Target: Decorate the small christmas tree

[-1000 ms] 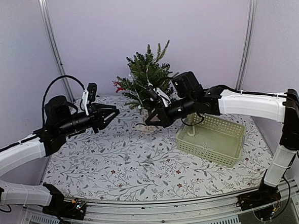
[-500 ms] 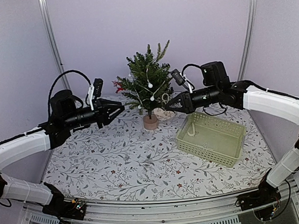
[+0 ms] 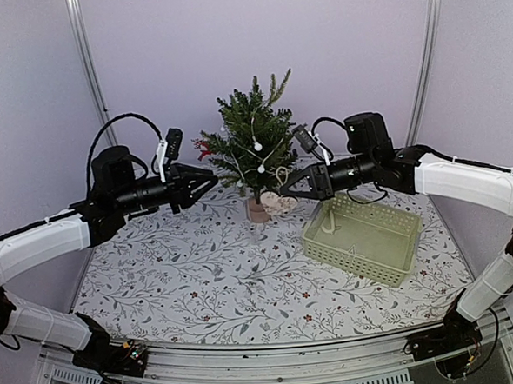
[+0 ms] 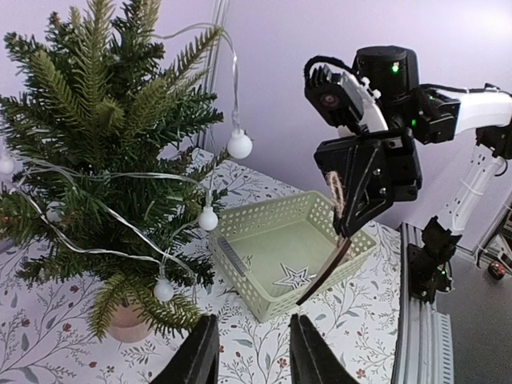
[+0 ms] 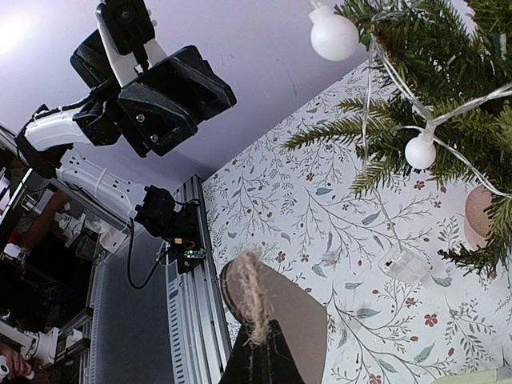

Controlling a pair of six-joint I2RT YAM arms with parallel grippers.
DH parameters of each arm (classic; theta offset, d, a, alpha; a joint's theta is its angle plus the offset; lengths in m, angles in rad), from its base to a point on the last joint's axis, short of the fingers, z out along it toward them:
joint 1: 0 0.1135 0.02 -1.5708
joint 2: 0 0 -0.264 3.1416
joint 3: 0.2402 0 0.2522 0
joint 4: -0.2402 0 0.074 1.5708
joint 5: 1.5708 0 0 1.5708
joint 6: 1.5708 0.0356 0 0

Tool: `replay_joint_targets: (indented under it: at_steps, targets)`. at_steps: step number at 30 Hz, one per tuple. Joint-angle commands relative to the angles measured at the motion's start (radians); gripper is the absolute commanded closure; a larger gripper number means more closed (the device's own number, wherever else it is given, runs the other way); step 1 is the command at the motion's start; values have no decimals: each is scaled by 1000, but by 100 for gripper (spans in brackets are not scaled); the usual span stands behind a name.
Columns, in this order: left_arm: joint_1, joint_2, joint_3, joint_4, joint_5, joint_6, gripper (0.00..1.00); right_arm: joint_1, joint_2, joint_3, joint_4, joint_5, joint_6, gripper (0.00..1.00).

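The small christmas tree [image 3: 254, 144] stands in a tan pot [image 3: 258, 211] at the back middle, wound with a light string of white bulbs [image 4: 238, 144]. My right gripper [image 3: 302, 189] is shut on the twine loop [image 5: 253, 300] of a flat brown wooden ornament [image 5: 292, 320]. That ornament [image 3: 279, 202] hangs just right of the pot, low by the tree's lower branches. My left gripper [image 3: 210, 179] hovers left of the tree at mid height. In the left wrist view it [image 4: 252, 356] is open with nothing between its fingers.
A pale green basket [image 3: 358, 260] sits right of the tree with a white star [image 4: 294, 278] lying inside. The light string's clear battery box [image 5: 404, 266] rests on the floral tablecloth near the pot. Metal posts stand at the back corners.
My right gripper drew back from in front of the tree to its right side with the ornament, then dipped slightly. My left gripper moved closer to the tree and a little higher.
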State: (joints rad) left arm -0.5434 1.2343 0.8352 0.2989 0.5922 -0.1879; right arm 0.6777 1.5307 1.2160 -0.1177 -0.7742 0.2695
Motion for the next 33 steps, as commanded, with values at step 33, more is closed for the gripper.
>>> replay_joint_targets:
  at_steps: [33]
  targets:
    - [72,-90,-64,-67,29,93,70,160,409,358,85,114,-65,100]
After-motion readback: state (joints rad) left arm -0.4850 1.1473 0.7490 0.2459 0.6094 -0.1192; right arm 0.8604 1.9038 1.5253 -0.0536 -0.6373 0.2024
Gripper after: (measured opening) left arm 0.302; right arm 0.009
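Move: The right hand holds the flat ornament by its twine loop. The open left gripper, where it is being taken, lies about 14 cm to the left, 2 cm ahead and 3 cm higher. The tree's middle is some 13 cm ahead, 6 cm left and 4 cm down; the basket is 20 cm right, 4 cm ahead and 25 cm below. From the left hand, the ornament lies about 11 cm right, 3 cm back and 7 cm down. Right hand carries the ornament about 11 cm left, dipping 4, towards the open left gripper, which shifts 3 cm left. ##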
